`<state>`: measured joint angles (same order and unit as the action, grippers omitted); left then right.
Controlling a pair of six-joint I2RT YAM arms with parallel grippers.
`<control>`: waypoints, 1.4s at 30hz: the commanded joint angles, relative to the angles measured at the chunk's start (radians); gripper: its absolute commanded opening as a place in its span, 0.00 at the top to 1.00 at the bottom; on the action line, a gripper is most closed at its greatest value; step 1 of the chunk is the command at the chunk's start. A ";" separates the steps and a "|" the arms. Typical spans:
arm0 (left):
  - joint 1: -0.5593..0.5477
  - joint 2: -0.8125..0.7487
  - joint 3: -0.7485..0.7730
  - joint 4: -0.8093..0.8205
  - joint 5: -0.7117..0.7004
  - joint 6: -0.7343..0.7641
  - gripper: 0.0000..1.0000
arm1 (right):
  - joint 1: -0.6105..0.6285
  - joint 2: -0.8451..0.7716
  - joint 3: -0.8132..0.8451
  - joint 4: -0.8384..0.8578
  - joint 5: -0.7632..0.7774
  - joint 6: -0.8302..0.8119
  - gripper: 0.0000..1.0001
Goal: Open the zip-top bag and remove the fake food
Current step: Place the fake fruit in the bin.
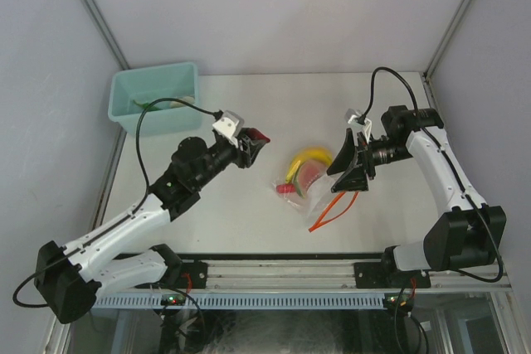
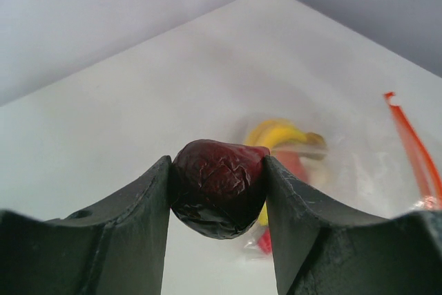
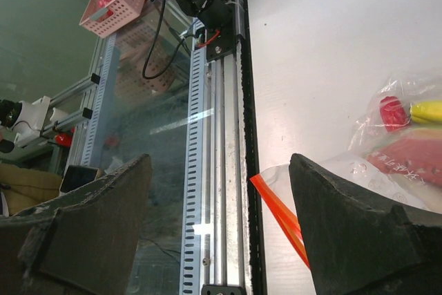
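Note:
My left gripper is shut on a dark red, wrinkled piece of fake food, held above the table left of the zip-top bag. The clear bag lies flat at mid-table. Its orange zip strip trails toward the near edge. Inside or on the bag lie a yellow banana, a red slice and a small red piece. My right gripper hangs open just right of the bag, holding nothing.
A teal plastic bin stands at the back left corner with something green inside. The table's near edge and its metal rail run some way off from my right gripper. Grey walls close in the table on three sides.

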<state>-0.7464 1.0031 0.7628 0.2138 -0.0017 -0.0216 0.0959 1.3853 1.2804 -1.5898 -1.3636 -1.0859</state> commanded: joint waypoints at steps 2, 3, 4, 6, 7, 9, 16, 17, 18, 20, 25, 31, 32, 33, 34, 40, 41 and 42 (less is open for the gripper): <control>0.152 0.004 0.068 -0.078 0.024 -0.144 1.00 | -0.011 -0.026 0.012 -0.002 -0.032 -0.031 0.20; 0.173 0.011 0.076 -0.090 0.028 -0.167 1.00 | -0.012 -0.026 0.011 -0.002 -0.031 -0.032 0.20; 0.204 0.015 0.083 -0.104 0.036 -0.193 1.00 | -0.013 -0.025 0.010 -0.002 -0.031 -0.032 0.20; 0.293 0.027 0.095 -0.124 0.067 -0.252 1.00 | -0.016 -0.026 0.010 -0.002 -0.031 -0.035 0.20; 0.331 0.032 0.099 -0.126 0.091 -0.281 1.00 | -0.019 -0.026 0.008 -0.002 -0.032 -0.035 0.20; 0.394 0.043 0.100 -0.119 0.130 -0.337 1.00 | -0.022 -0.026 0.008 -0.002 -0.031 -0.037 0.20; 0.580 0.115 0.141 -0.117 0.213 -0.493 1.00 | -0.033 -0.022 0.007 -0.002 -0.031 -0.039 0.20; 0.602 0.129 0.153 -0.120 0.223 -0.509 1.00 | -0.034 -0.022 0.005 -0.002 -0.030 -0.040 0.20; 0.621 0.141 0.164 -0.124 0.230 -0.524 1.00 | -0.035 -0.020 0.006 -0.002 -0.029 -0.040 0.20; 0.659 0.165 0.185 -0.125 0.237 -0.553 1.00 | -0.037 -0.019 0.007 -0.001 -0.028 -0.039 0.20; 0.744 0.234 0.247 -0.152 0.212 -0.624 1.00 | -0.046 -0.017 0.006 -0.002 -0.025 -0.041 0.20; 0.805 0.346 0.340 -0.221 0.139 -0.695 1.00 | -0.061 -0.012 0.006 -0.002 -0.025 -0.047 0.20; 0.811 0.368 0.364 -0.240 0.125 -0.702 1.00 | -0.063 -0.012 0.006 -0.002 -0.023 -0.049 0.20; 0.817 0.390 0.393 -0.265 0.111 -0.708 1.00 | -0.066 -0.011 0.007 -0.001 -0.024 -0.049 0.20; 0.819 0.416 0.423 -0.294 0.088 -0.711 1.00 | -0.067 -0.010 0.007 -0.001 -0.022 -0.050 0.20; 0.828 0.563 0.633 -0.497 -0.037 -0.705 0.99 | -0.085 -0.005 0.005 0.004 -0.019 -0.051 0.20; 0.830 0.586 0.663 -0.521 -0.056 -0.703 0.99 | -0.089 -0.003 0.006 0.005 -0.018 -0.051 0.20; 0.832 0.607 0.689 -0.539 -0.068 -0.700 0.99 | -0.092 -0.002 0.006 0.007 -0.018 -0.049 0.20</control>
<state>0.0727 1.5574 1.3075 -0.2089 0.0280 -0.7086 0.0181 1.3857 1.2800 -1.5894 -1.3632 -1.1126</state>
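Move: The left hand already holds the dark red fruit. The bin it is bound for stands about 31 cm ahead and 36 cm to the left, its middle some 22 cm below; the white vegetable lying in it is about 31 cm ahead and 28 cm left. The clear bag lies level with this hand, about 17 cm to its right and 26 cm below. From the empty right hand, the bin is roughly 42 cm ahead and 58 cm left, 20 cm lower. Keeping the dark red fruit pinched between its fingertips, the left hand swings left and forward, away from the bag, to the bin's near right corner, over 30 cm in one quick sweep that sinks about 5 cm. Meanwhile the wrist swings some 50 degrees counter-clockwise, rolls, and tips the fingers from level to pointing forward and down. ##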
